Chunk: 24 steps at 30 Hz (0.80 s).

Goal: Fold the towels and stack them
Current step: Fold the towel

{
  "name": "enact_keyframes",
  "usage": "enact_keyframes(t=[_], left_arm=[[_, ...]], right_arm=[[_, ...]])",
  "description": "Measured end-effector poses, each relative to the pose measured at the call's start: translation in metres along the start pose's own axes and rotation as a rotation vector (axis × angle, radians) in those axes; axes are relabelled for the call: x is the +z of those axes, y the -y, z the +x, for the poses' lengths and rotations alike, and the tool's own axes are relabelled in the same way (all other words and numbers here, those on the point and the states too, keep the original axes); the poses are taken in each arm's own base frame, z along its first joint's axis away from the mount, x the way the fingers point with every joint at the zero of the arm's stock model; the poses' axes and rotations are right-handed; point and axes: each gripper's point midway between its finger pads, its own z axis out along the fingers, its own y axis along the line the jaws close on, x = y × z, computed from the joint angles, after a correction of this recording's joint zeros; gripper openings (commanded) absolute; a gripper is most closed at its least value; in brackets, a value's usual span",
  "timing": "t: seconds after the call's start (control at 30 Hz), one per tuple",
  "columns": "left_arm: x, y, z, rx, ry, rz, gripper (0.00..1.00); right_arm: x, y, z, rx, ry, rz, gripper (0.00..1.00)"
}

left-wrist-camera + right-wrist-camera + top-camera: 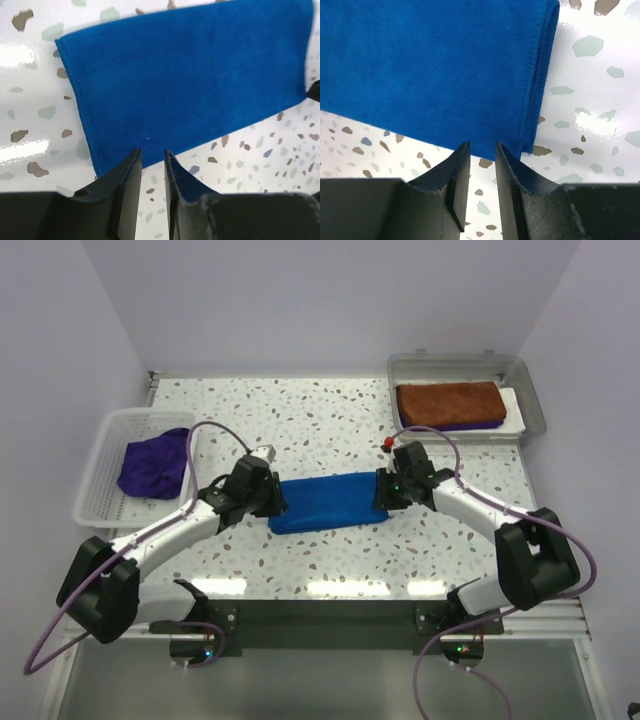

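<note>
A royal blue towel [330, 502] lies folded in a long strip on the speckled table, seen close up in the left wrist view [190, 75] and the right wrist view [430, 65]. My left gripper [272, 502] hovers at its left end, tips [152, 151] over the near hem, narrowly open with only table showing between the fingers. At the right end my right gripper [385, 495] stands the same way, tips [482, 144] at the near edge, holding nothing. A rust-brown towel [450, 402] lies folded on a purple towel [475, 425] in the grey tray. Another purple towel [152, 465] lies crumpled in the white basket.
The white mesh basket [100, 455] stands at the left edge of the table. The grey tray [530, 390] sits at the back right. A small red thing [386, 443] is part of the right gripper. White walls close in both sides.
</note>
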Motion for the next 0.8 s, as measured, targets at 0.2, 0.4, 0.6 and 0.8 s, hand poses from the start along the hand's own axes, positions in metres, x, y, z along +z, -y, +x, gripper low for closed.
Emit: enact_keyframes(t=[0.2,0.4,0.6,0.8], left_arm=[[0.024,-0.031,0.04,-0.015,-0.104,-0.093,0.18],[0.028,-0.044,0.057,-0.04,-0.114,-0.122,0.12],[0.028,-0.048,0.055,-0.043,-0.096,-0.146,0.08],[0.031,-0.061,0.04,-0.007,-0.086,-0.253,0.11]], right_arm=[[0.021,0.023,0.025,0.05,-0.085,0.049,0.28],[0.021,0.028,0.021,0.078,-0.072,0.057,0.27],[0.02,0.031,0.019,0.102,-0.068,0.061,0.28],[0.007,0.018,0.012,0.078,-0.059,0.013,0.29]])
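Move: The near-left corner of the folded blue towel, where my left fingers go, lies some 3 cm back, 4 cm left and 7 cm below them; the towel's middle is about 4 cm ahead and 12 cm right. The purple towel in the basket sits about 15 cm ahead and 35 cm left of the left hand. From my right hand, the near-right corner lies roughly 2 cm back, 2 cm right and 4 cm below. I drop my left hand about 7 cm, slanting back and left onto the blue towel's near-left corner while its fingers close; with the corner pinched I draw it left and slightly forward along the table, the wrist rolling some 10 degrees. My right hand sinks nearly 4 cm and eases right to the near-right corner, pauses there, then rises about 2 cm, its fingers still partly open. ##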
